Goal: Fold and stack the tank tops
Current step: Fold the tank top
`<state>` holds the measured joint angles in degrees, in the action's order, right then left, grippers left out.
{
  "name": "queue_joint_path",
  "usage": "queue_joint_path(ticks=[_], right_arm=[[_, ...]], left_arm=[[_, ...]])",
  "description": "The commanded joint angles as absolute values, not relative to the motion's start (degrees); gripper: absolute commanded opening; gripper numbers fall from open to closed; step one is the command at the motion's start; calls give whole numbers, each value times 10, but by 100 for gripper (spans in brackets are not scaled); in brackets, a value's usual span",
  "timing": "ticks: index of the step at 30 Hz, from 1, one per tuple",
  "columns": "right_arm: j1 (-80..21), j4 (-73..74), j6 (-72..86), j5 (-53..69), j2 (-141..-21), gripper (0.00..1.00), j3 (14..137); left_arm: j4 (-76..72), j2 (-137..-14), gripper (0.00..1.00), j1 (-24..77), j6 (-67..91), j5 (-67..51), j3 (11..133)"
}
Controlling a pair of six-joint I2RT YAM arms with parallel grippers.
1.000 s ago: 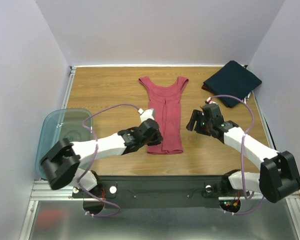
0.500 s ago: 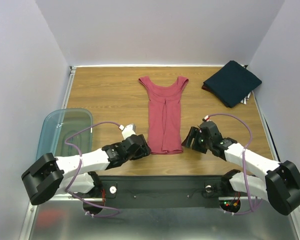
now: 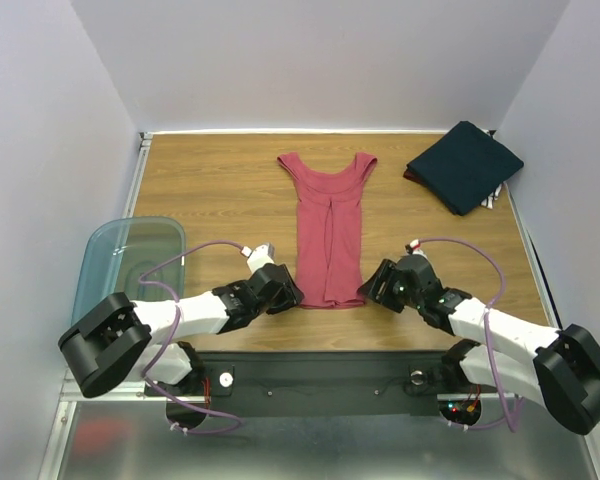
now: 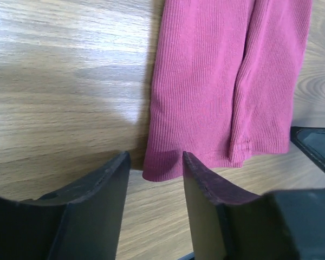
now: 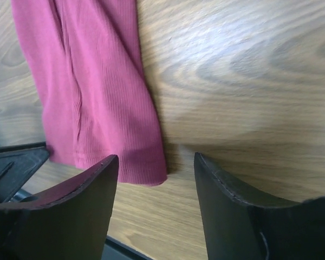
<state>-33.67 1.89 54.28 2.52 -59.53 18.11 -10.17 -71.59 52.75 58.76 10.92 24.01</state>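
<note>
A dusty red tank top [image 3: 329, 225] lies flat mid-table, its sides folded in to a narrow strip, straps far, hem near. My left gripper [image 3: 283, 294] is open at the hem's left corner [image 4: 160, 168], which sits just beyond its fingertips with nothing between them. My right gripper [image 3: 372, 290] is open at the hem's right corner [image 5: 149, 170], also empty. A dark navy tank top [image 3: 465, 166] lies folded at the far right corner of the table.
A translucent teal bin [image 3: 125, 270] stands at the table's left edge, beside the left arm. White walls close in the far and side edges. A black rail [image 3: 320, 380] runs along the near edge under both arm bases.
Both grippers have drawn back toward the near edge and now sit at the red top's hem corners. The left gripper opened wide and came off the cloth. The red top lies unmoved.
</note>
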Motion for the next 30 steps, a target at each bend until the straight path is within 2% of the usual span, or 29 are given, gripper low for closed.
queue_joint_path(ticks=[1, 8, 12, 17, 25, 27, 28, 30], right_arm=[[-369, 5, 591, 5, -599, 63, 154], [-399, -23, 635, -36, -607, 60, 119], [-399, -18, 651, -61, -571, 58, 100], [-399, -14, 645, -75, -586, 56, 118], [-400, -18, 635, -78, -630, 40, 143], [-400, -18, 621, -71, -630, 33, 148], [-401, -18, 613, -68, -630, 31, 151], [-403, -18, 606, -58, -629, 22, 152]], left_arm=[[-113, -717, 52, 526, 597, 106, 230], [-116, -730, 43, 526, 597, 98, 228], [-118, -734, 37, 526, 598, 95, 222], [-120, -736, 31, 526, 595, 92, 219], [-128, -756, 26, 526, 584, 90, 224], [-133, -764, 20, 526, 577, 83, 228], [-134, -765, 12, 527, 577, 79, 229], [-136, -766, 4, 532, 582, 77, 224]])
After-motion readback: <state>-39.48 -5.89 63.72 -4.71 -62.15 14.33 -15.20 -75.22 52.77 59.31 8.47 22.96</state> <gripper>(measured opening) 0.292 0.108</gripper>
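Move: The tank top's left hem corner lies almost between the left hand's open fingertips, about 2 cm below, 1 cm to the right and 1 cm back. Its right hem corner is about 1 cm left of the right hand and 2 cm below, level with it fore and aft. From the right hand, the dark folded stack lies some 33 cm ahead and 24 cm right. From the left hand, the clear bin's middle is about 42 cm left and 3 cm ahead. The two hem corners of the folded tank top are gathered between the fingers, one per hand. The left hand sinks about 1 cm, edging right over its corner as its fingers close from half open to nearly shut. The right hand slides roughly 2 cm left and 1 cm back, then comes forward again and down about 1 cm, turning some 5 degrees clockwise while its fingers narrow around the cloth. ##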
